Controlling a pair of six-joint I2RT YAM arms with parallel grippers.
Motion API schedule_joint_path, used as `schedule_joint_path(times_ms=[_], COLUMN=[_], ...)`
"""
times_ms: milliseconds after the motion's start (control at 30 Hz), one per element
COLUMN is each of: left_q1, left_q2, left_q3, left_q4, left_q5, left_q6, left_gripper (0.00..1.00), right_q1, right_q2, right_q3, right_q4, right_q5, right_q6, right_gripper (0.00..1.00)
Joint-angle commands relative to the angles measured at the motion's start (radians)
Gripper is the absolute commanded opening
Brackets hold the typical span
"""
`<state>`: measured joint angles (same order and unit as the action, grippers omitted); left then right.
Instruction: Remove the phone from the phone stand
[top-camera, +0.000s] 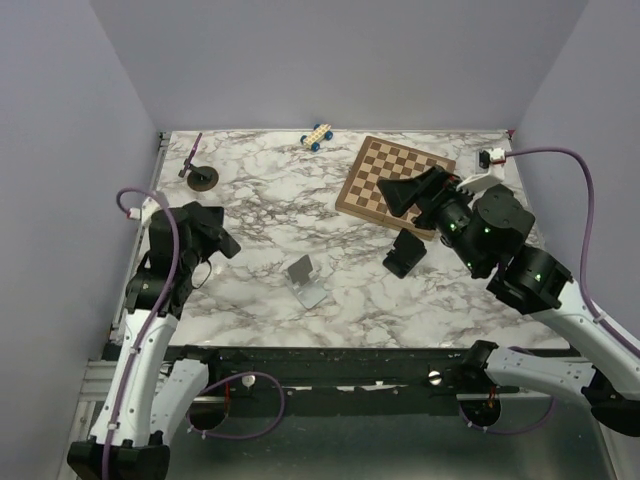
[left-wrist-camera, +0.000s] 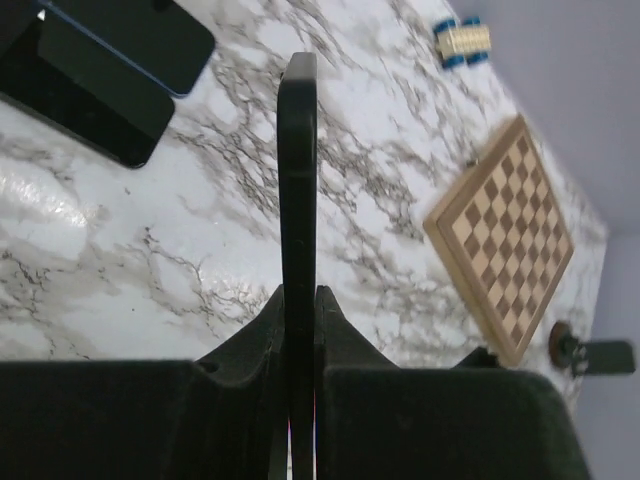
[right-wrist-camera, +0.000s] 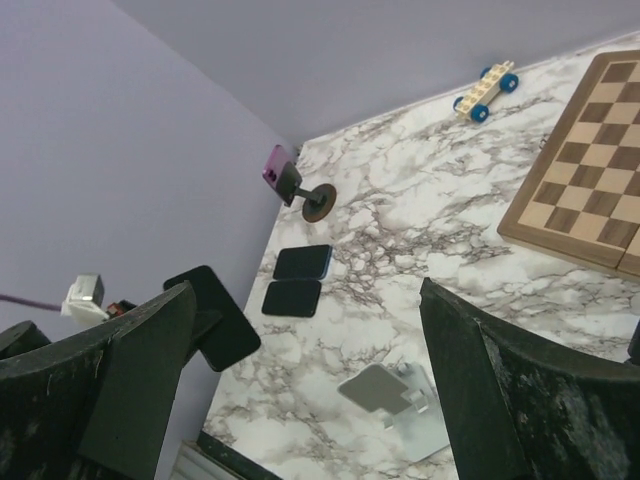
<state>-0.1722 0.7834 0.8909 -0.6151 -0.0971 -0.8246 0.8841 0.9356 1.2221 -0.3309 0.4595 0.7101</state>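
Observation:
My left gripper (left-wrist-camera: 298, 292) is shut on the phone (left-wrist-camera: 298, 180), a thin black slab seen edge-on and standing up between the fingers. From the right wrist view the same phone (right-wrist-camera: 215, 320) hangs at the table's left edge, off the phone stand. The phone stand (top-camera: 305, 280) is a small silver bracket at the front middle of the marble table, with nothing on it. My right gripper (top-camera: 405, 195) is open over the near corner of the chessboard (top-camera: 395, 180), nothing between its fingers. My left gripper (top-camera: 215, 240) is well left of the stand.
Two dark phones (right-wrist-camera: 300, 280) lie flat side by side near the left wall. A round-based holder with a purple phone (right-wrist-camera: 300, 185) stands at the back left. A toy car (top-camera: 318, 137) sits at the rear. A black object (top-camera: 405, 255) lies in front of the chessboard.

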Motion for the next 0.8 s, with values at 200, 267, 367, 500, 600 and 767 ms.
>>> schedule_joint_path(times_ms=[200,267,367,500,600,767], left_q1=[0.362,0.415,0.467,0.522,0.553,0.568], left_q2=[-0.052,0.002,0.084,0.199,0.255,0.308], left_q3=[-0.318,-0.345,-0.381,-0.418,-0.433,-0.442], left_q4=[0.257,0.304,0.419,0.552,0.638,0.640], left_q5=[-0.024,0.011,0.049,0.133,0.119,0.158], left_q6=[-0.527,-0.518,-0.470,-0.427,-0.387,-0.396], left_gripper=[0.00,0.00,0.00,0.00,0.00,0.00], right_q1=[0.001,0.001,0.001,0.001,0.001,0.001], right_q2=[-0.029,-0.042,-0.069,-0.098,-0.108,-0.118], right_q3=[-0.050,-0.053,-0.063,-0.077,-0.076,-0.083], right_q4=[-0.073,-0.083,-0.092,-0.095,-0.100,-0.107], right_q5=[0.062,0.068,0.080,0.094,0.094,0.098], right_q6=[-0.001,-0.004,-0.006,-0.013,-0.015,-0.009], right_gripper=[1.00,1.00,1.00,1.00,1.00,1.00])
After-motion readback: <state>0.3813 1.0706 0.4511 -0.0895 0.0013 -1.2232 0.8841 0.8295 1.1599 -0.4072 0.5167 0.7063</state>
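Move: The left gripper already holds the phone. Its laying place, the bare marble on the near side of the two laid phones, is about 14 cm to the left, 4 cm ahead and roughly 20 cm below. The near laid phone lies some 14 cm left and 9 cm ahead, the far one about 7 cm beyond that; the silver stand is about 17 cm right and 4 cm back. From the right hand the place is some 55 cm left, 6 cm ahead and far below. Bring the left gripper left at first, then ever more steeply down, about 14 cm across and 16 cm down, easing slightly forward at the end towards the marble beside the near laid phone. Meanwhile turn the wrist some 40 degrees counter-clockwise, its left side dipping, and keep the phone pinched. Let the empty right gripper dip, then drift a few centimetres right, wide open. ##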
